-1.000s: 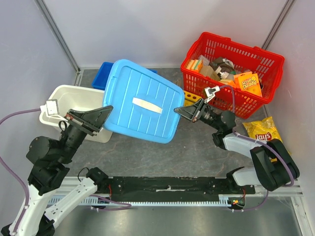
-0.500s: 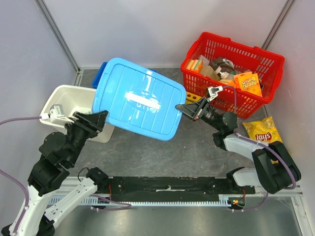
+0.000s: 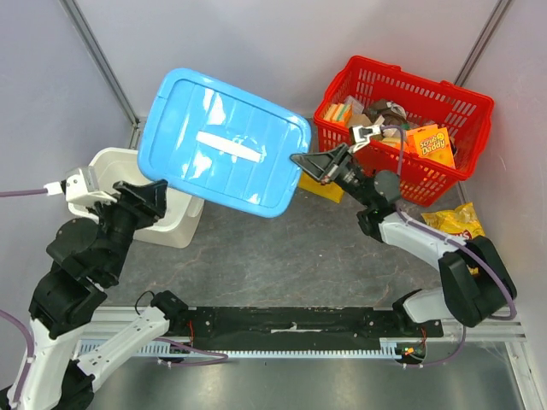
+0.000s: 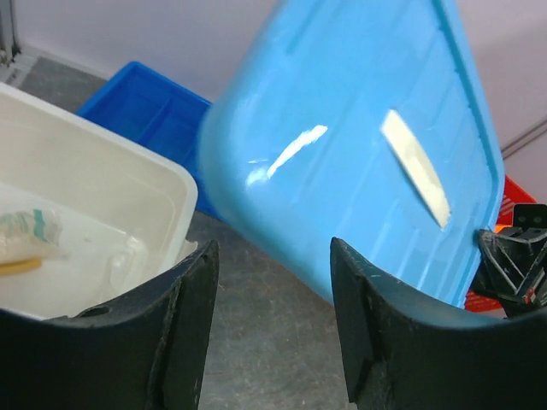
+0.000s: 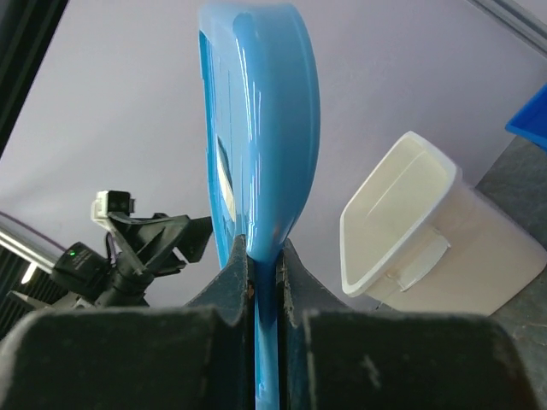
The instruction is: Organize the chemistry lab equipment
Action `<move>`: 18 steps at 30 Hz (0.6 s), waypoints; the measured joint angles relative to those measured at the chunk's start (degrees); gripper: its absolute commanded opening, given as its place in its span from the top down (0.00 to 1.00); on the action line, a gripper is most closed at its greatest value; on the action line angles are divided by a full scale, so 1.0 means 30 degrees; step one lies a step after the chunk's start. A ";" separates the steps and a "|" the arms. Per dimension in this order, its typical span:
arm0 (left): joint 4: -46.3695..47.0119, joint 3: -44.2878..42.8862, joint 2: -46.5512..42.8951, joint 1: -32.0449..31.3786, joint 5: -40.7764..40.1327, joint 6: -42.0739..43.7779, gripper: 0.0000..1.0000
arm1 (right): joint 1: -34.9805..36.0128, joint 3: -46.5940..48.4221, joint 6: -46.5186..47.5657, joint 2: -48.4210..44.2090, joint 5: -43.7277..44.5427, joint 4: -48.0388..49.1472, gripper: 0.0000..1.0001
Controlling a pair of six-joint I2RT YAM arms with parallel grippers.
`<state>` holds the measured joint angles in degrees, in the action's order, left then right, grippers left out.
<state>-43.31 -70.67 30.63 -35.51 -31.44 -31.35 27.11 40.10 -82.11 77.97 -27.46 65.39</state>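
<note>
A big light-blue lid (image 3: 222, 141) hangs tilted in the air, and my right gripper (image 3: 299, 162) is shut on its right edge; in the right wrist view the lid's rim (image 5: 256, 111) is pinched between the fingers (image 5: 265, 248). My left gripper (image 3: 158, 201) is open with nothing in it, just left of the lid (image 4: 359, 145) and over the white bin (image 3: 107, 166). In that bin (image 4: 85, 188) lie a small bag of pale-green-and-white contents (image 4: 26, 235) and a tan rubber band (image 4: 17, 266). A corner of the yellow rack (image 3: 329, 190) shows under the right gripper.
A red basket (image 3: 466, 98) of sponge packs and boxes stands at the back right. A yellow chip bag (image 3: 453, 224) lies in front of it. A dark-blue tray (image 4: 145, 115) sits behind the white bin, under the lid. Grey walls close the back and sides.
My left gripper has opened, let go of the lid and drawn back to the left. The right gripper has shut on the lid's edge and raised it toward the back left.
</note>
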 measured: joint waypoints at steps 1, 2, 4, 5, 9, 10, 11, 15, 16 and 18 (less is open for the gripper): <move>0.0058 -0.0342 0.0328 0.0007 -0.0044 0.0342 0.39 | 0.0372 0.0495 0.0117 0.0437 0.0335 -0.0277 1.00; 0.0138 -0.0648 0.0692 0.0000 -0.0146 0.0758 0.39 | 0.0699 0.0889 0.0240 0.0852 0.0634 -0.0525 1.00; 0.0248 -0.0823 0.1180 0.0000 -0.0597 0.1486 0.38 | 0.1413 0.1705 0.0364 0.1829 0.1217 -0.0925 1.00; 0.0255 -0.0780 0.1319 0.0000 -0.0969 0.1778 0.38 | 0.1741 0.2062 0.0313 0.2382 0.1486 -0.0976 1.00; 0.0299 0.0160 0.1100 0.0000 -0.2565 0.2433 0.37 | 0.2288 0.2608 -0.0736 0.4240 0.2215 0.0102 1.00; 0.0197 0.0423 0.0918 0.0000 -0.2790 0.2499 0.37 | 0.2280 0.2681 -0.0882 0.4510 0.2361 0.0233 1.00; 0.0022 0.0765 0.0605 0.0000 -0.3016 0.2616 0.37 | 0.2295 0.2841 -0.0969 0.4750 0.2535 0.0109 1.00; -0.0321 0.0714 0.0007 0.0000 -0.3067 0.3410 0.37 | 0.2805 0.4095 -0.0430 0.4954 0.3650 -0.1486 1.00; -0.0357 0.0393 0.0109 0.0000 -0.3016 0.3672 0.37 | 0.3089 0.4488 -0.0270 0.4991 0.3927 -0.1880 1.00; -0.0386 -0.0583 0.0721 0.0000 -0.2973 0.4197 0.37 | 0.3927 0.5705 0.0080 0.5224 0.4546 -0.2965 1.00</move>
<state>-44.47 -72.42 32.80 -35.51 -40.36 -18.76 38.89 57.21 -81.87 93.65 -13.82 56.49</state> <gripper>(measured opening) 0.627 0.077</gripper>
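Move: The blue lid, already pinched at its right edge by the right hand, is on its way to the white bin, whose middle lies roughly 40 cm to that hand's left, about 4 cm ahead and 28 cm below. On the table, some 30 cm below, the blue divided tray stands about 21 cm left and 26 cm ahead, the yellow rack about 6 cm right and 15 cm ahead. From the left hand, the bin is some 14 cm left, 15 cm ahead and 32 cm below. The blue lid is carried on through the air by the right hand, about 9 cm left and 4 cm forward towards the white bin, dipping some 3 cm on the way and coming most of the way back up, the wrist tipping about 10 degrees while the fingers keep their pinch. The empty left hand, fingers still open, shifts some 3 cm left with a small bob and rolls its left side up about 15 degrees. ##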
